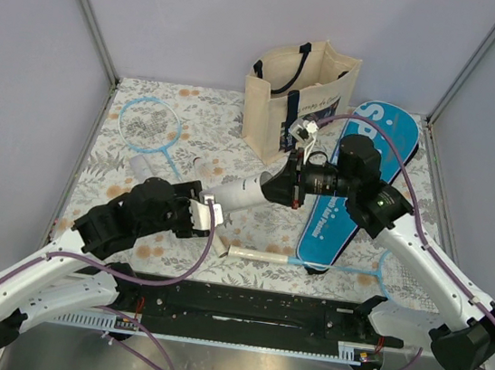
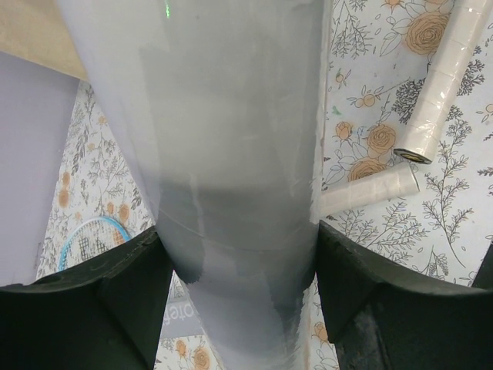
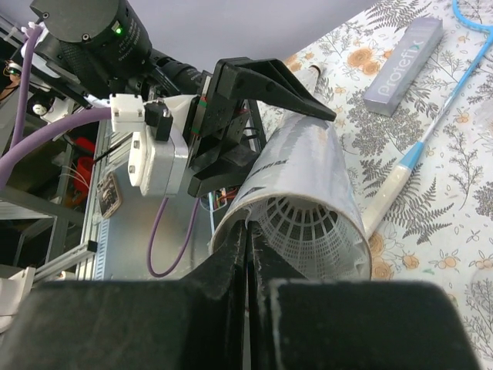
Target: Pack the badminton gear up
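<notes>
The long white tube [image 1: 239, 193] hangs above the mat between both arms. My left gripper [image 2: 239, 247] is shut on the tube [image 2: 231, 139], one finger on each side. In the right wrist view the tube's open mouth [image 3: 339, 193] shows a white mesh shuttlecock [image 3: 308, 231] inside. My right gripper [image 3: 246, 225] is shut, its tips at the mouth's rim; whether they pinch the skirt I cannot tell. One light-blue racket [image 1: 150, 125] lies at the far left. The other racket [image 1: 261, 254] lies near the front. The blue case [image 1: 360, 195] lies under my right arm.
The cream tote bag [image 1: 296, 96] stands upright at the back centre. A grey box [image 3: 404, 65] lies on the floral mat beside a racket shaft [image 3: 431, 127]. Two white wrapped cylinders [image 2: 431, 85] lie on the mat below my left wrist. Grey walls close three sides.
</notes>
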### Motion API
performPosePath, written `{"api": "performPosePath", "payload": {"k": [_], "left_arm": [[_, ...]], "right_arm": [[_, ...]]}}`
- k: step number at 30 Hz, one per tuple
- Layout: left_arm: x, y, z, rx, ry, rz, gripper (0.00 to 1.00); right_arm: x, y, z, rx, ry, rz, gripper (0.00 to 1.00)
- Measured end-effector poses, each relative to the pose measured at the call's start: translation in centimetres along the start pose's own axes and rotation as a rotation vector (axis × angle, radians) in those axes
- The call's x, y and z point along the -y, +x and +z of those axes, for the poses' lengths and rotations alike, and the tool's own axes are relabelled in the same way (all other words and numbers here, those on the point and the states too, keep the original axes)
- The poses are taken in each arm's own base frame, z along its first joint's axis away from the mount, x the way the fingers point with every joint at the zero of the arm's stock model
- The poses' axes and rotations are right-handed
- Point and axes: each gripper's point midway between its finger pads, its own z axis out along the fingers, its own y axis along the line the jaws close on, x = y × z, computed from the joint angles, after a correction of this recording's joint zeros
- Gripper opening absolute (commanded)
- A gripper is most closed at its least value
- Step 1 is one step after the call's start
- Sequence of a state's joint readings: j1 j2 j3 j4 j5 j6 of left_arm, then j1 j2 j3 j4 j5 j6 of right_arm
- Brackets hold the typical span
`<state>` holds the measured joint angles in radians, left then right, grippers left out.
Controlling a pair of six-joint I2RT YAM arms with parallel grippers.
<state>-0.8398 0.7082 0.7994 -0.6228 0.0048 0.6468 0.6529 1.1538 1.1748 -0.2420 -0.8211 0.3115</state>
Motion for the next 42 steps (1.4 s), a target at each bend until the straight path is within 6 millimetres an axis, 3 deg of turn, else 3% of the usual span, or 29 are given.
{"api": "performPosePath", "payload": {"k": [6,9,14,16,22,29,32,36,42], "left_arm": [[-0.1,-0.1,0.0,0.005,-0.004,0.000,0.47],[-0.2,-0.2,0.0,0.009,-0.007,-0.001,0.46],[-0.3,-0.4,0.0,0.015,-0.017,-0.018,0.43],[-0.4,-0.2,0.0,0.007,-0.024,-0.023,0.43],[-1.5,0.1,-0.2,0.006,-0.106,-0.068,0.43],[-2.7,1.4,-0.6,-0.032,-0.218,-0.119,0.43],[-3.4,2.2,-0.8,-0.059,-0.271,-0.126,0.43],[-4.7,2.8,-1.4,-0.076,-0.365,-0.136,0.43],[-7.3,3.1,-4.2,-0.024,-0.573,-0.186,0.43]], "right_arm": [[0.5,0.0,1.1,0.000,-0.006,0.012,0.02],[0.7,-0.2,1.3,0.006,0.000,0.025,0.13],[1.4,-0.6,1.4,0.031,0.044,0.050,0.43],[1.6,-1.1,1.2,0.049,0.078,0.058,0.48],[0.5,-4.1,-0.9,0.161,0.171,0.037,0.65],[0.4,-7.6,-4.6,0.388,0.332,0.038,0.67],[2.0,-7.7,-5.8,0.510,0.406,0.095,0.67],[6.0,-5.8,-5.9,0.600,0.507,0.219,0.65],[12.9,-2.8,-2.5,0.607,0.614,0.415,0.63]]}}
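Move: The right hand's shut fingers, with a shuttlecock, are already at the mouth of the tube, whose centre is about 2 cm to their left and 1 cm ahead. The loose shuttlecock lies roughly 26 cm ahead, 19 cm left and 32 cm below; the tote bag some 47 cm ahead and 8 cm right, the grey box about 20 cm ahead and 38 cm left. From the left hand, gripping the tube, the mouth is about 13 cm right, level fore and aft, and 12 cm higher. Nudging about a centimetre left and forward into the tube, the right hand opens to let go of the shuttlecock, backs out right and up, then sweeps some 10 cm forward and down towards the loose shuttlecock, open, turning about 50 degrees clockwise. The left hand keeps its grip and swings the tube left, forward and up, turning counter-clockwise. ##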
